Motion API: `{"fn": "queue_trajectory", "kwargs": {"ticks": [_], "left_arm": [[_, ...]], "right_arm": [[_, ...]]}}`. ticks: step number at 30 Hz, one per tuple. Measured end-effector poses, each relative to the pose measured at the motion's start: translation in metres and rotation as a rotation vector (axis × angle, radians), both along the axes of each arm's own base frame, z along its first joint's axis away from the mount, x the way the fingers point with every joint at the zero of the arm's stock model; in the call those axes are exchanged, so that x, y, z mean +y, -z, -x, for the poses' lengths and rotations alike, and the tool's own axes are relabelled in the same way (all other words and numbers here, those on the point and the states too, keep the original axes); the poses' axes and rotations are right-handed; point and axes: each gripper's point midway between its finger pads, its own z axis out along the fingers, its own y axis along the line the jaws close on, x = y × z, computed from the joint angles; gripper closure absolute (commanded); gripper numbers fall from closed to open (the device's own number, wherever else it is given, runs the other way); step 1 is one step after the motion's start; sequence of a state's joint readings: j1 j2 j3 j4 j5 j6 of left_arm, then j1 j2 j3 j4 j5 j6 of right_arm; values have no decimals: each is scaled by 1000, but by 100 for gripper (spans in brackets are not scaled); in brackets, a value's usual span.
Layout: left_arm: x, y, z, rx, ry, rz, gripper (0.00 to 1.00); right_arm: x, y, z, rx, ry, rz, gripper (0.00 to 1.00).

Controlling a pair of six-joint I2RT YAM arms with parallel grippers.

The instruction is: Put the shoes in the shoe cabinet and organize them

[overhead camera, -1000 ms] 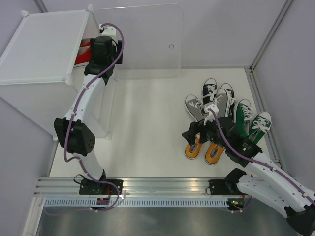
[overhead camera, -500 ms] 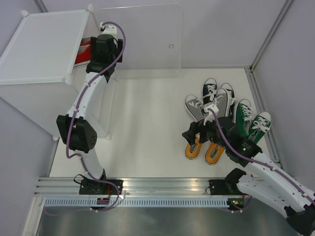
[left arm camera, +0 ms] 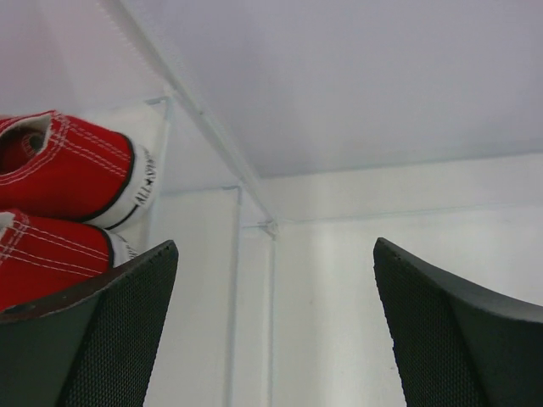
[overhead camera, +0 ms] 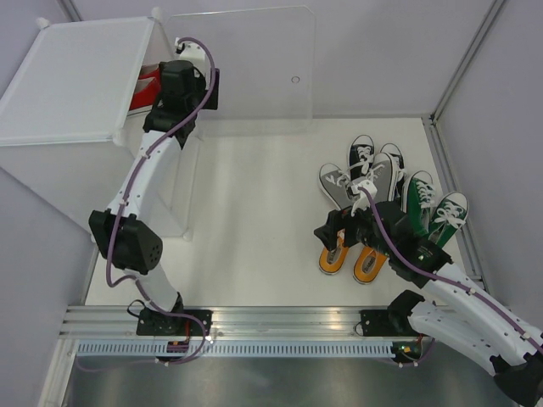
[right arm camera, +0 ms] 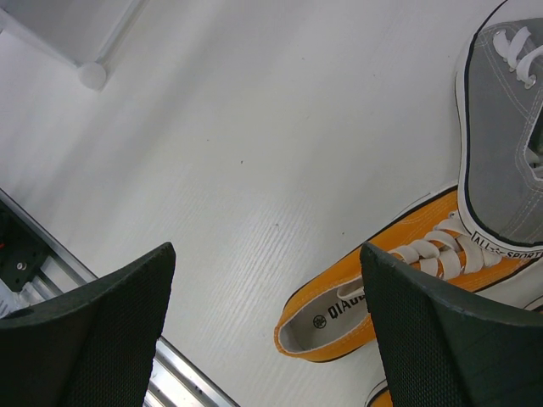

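Two red shoes (left arm camera: 72,170) lie side by side inside the shoe cabinet (overhead camera: 76,80), on the left of the left wrist view. My left gripper (left arm camera: 276,246) is open and empty at the cabinet's mouth (overhead camera: 159,89), just right of the red pair. My right gripper (right arm camera: 267,250) is also open, hovering above the heel of an orange shoe (right arm camera: 373,292) without touching it. The orange pair (overhead camera: 333,257) lies on the table, with grey shoes (overhead camera: 339,185), black shoes (overhead camera: 363,154) and green shoes (overhead camera: 420,199) clustered behind it.
The clear door panel (overhead camera: 254,68) stands open behind the left arm. A metal rail (overhead camera: 280,322) runs along the near table edge. White walls and a frame post (overhead camera: 441,119) close in the right side near the green shoes.
The left arm's elbow has shifted slightly and its jaws have spread a little wider at the cabinet's mouth. The right arm and the shoes have not moved.
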State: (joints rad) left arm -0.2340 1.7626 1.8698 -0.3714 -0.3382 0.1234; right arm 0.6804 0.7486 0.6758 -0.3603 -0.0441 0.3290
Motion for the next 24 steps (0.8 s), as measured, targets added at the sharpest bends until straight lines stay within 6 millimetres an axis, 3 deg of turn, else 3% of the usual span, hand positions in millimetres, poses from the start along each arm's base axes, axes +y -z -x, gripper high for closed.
{"fn": "queue_trajectory", "kwargs": {"ticks": [4, 8, 12, 15, 19, 24], "left_arm": [[-48, -22, 34, -33, 149, 53, 0], [-95, -37, 79, -43, 302, 107, 0], [-134, -27, 129, 11, 450, 173, 0], [-156, 1, 164, 97, 547, 218, 0], [-174, 59, 208, 266, 631, 233, 0], [-173, 136, 253, 481, 657, 206, 0]], "right_arm": [[-6, -2, -1, -1, 25, 14, 7], [-17, -16, -6, -24, 95, 20, 7], [-32, -33, -12, -41, 195, 14, 7], [-46, -33, -13, -29, 276, 24, 7], [-66, -21, -12, 16, 389, 67, 7], [-89, -2, -13, 62, 517, 145, 12]]}}
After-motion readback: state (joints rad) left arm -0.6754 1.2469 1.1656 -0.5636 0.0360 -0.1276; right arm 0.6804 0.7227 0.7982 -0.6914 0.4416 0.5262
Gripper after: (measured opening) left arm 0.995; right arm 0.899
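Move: The right orange shoe lies about 16 cm to the right hand's right, roughly 3 cm ahead and 15 cm below it. The left orange shoe is only some 6 cm right and 5 cm ahead, just as low; the left grey shoe lies about 20 cm ahead and 9 cm right, 12 cm lower. From the left hand the right orange shoe is about 49 cm right, 29 cm back and 31 cm down; the red shoes in the cabinet sit some 15 cm to its left and 5 cm ahead, about level. The empty left hand pulls away from the red shoes and the cabinet with its fingers wide open, swinging back about 25 cm and right some 17 cm over the bare floor, rising slightly before it drops well below its starting height, while it turns some 40 degrees clockwise and tips its fingers down. Meanwhile the open right hand slides about 9 cm to the right towards the right orange shoe, lifting a little over the way and sinking back to its old height, and turns clockwise by some 30 degrees. ##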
